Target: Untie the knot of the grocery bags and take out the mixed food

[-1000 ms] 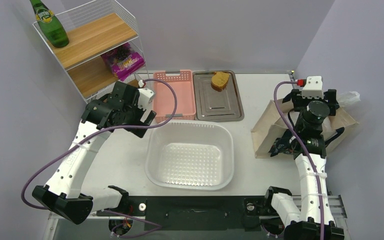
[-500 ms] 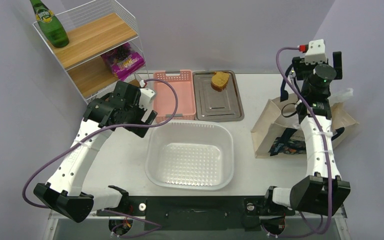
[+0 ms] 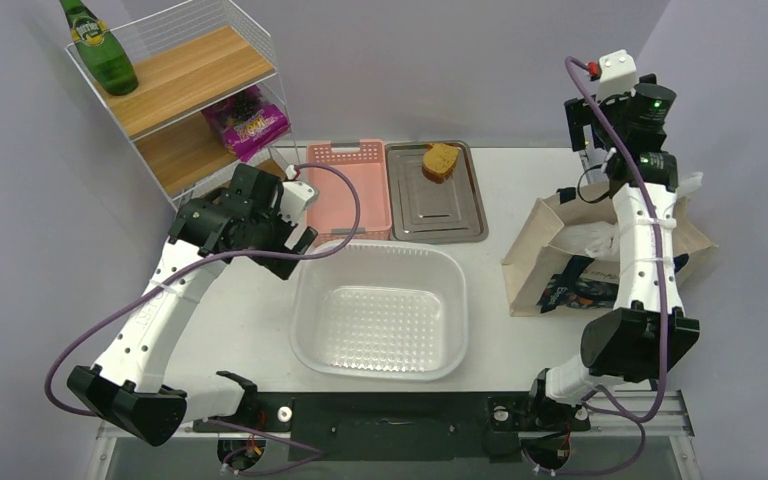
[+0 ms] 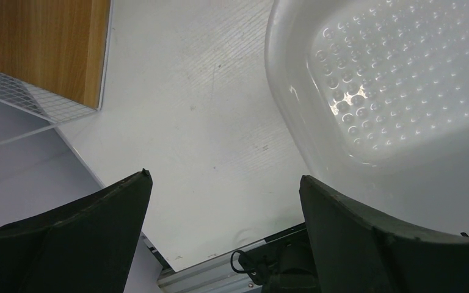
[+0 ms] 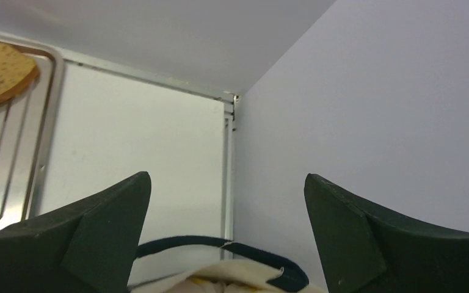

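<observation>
The cream canvas tote [image 3: 545, 250] with navy handles lies open at the table's right edge. A whitish plastic bag [image 3: 592, 237] shows inside its mouth. The mixed food is hidden from every view. My right gripper [image 3: 590, 135] hangs high above the tote's far end, open and holding nothing. In the right wrist view, the right gripper [image 5: 226, 176] has a navy handle [image 5: 220, 246] and cream cloth below the gap. My left gripper [image 3: 298, 232] hovers open and empty by the clear tub's [image 3: 380, 310] far left corner. In the left wrist view, the left gripper [image 4: 224, 176] is over bare table beside the tub [image 4: 391, 79].
A pink basket [image 3: 355, 185] and a metal tray [image 3: 440, 210] holding a bread slice [image 3: 441, 160] stand at the back. A wire shelf [image 3: 185, 90] at the back left carries a green bottle [image 3: 100, 50] and a purple packet [image 3: 248, 122]. Purple walls close in on both sides.
My right arm has lifted out of the tote and swung up toward the back wall, its jaws widening. The left arm has barely moved.
</observation>
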`<action>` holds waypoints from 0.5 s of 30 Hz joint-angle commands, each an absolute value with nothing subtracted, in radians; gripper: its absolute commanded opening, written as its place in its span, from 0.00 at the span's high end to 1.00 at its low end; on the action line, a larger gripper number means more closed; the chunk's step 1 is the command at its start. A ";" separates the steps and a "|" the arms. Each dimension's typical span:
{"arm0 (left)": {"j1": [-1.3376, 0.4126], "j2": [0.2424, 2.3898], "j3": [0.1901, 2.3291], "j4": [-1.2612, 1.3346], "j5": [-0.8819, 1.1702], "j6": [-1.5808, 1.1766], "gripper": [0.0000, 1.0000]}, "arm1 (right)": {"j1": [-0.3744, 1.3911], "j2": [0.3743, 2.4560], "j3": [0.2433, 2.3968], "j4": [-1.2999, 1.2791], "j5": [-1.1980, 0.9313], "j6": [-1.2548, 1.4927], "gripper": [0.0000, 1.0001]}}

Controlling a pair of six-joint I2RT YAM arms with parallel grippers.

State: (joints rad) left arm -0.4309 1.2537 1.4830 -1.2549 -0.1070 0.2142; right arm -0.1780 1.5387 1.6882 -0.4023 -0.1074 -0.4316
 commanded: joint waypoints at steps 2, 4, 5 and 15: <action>-0.440 1.211 1.476 -1.247 -0.008 0.269 0.09 | -0.228 1.375 1.824 -0.845 -0.296 -0.434 0.08; -0.441 1.202 1.467 -1.234 0.035 0.282 0.09 | -0.276 1.359 1.831 -0.989 -0.334 -0.485 0.07; -0.442 1.199 1.463 -1.227 0.069 0.293 0.09 | -0.313 1.358 1.831 -1.040 -0.343 -0.504 0.07; -0.449 1.158 1.417 -1.198 0.290 0.343 0.09 | -0.433 1.433 1.735 -1.464 -0.278 -0.826 0.10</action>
State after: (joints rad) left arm -0.4400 1.1843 1.4315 -1.2442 0.1696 0.3080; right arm -0.4248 1.3827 1.7863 -1.3109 -0.3183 -0.6968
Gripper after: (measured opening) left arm 0.909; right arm 0.900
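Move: The tied plastic bag of food lies inside the open tote, about 10 cm back from the right hand, 4 cm to its right and 22 cm below; the tote's middle is 10 cm back, 4 cm right, 27 cm down. Beyond the tote, the metal tray lies some 28 cm left of that hand, 7 cm ahead and 36 cm below. From the left hand the plastic bag is roughly 66 cm right, 13 cm ahead and 9 cm lower. Back over the tote the right hand sweeps fast, about 18 cm, rising slightly at first and then sinking to finish lower, closer to the tied plastic bag. Its wrist tips down some 35 degrees, so the open, empty fingers come to slant down at the tote's mouth. The left hand, also open, swings about 5 cm right and back towards the white basin, turning a little clockwise. ##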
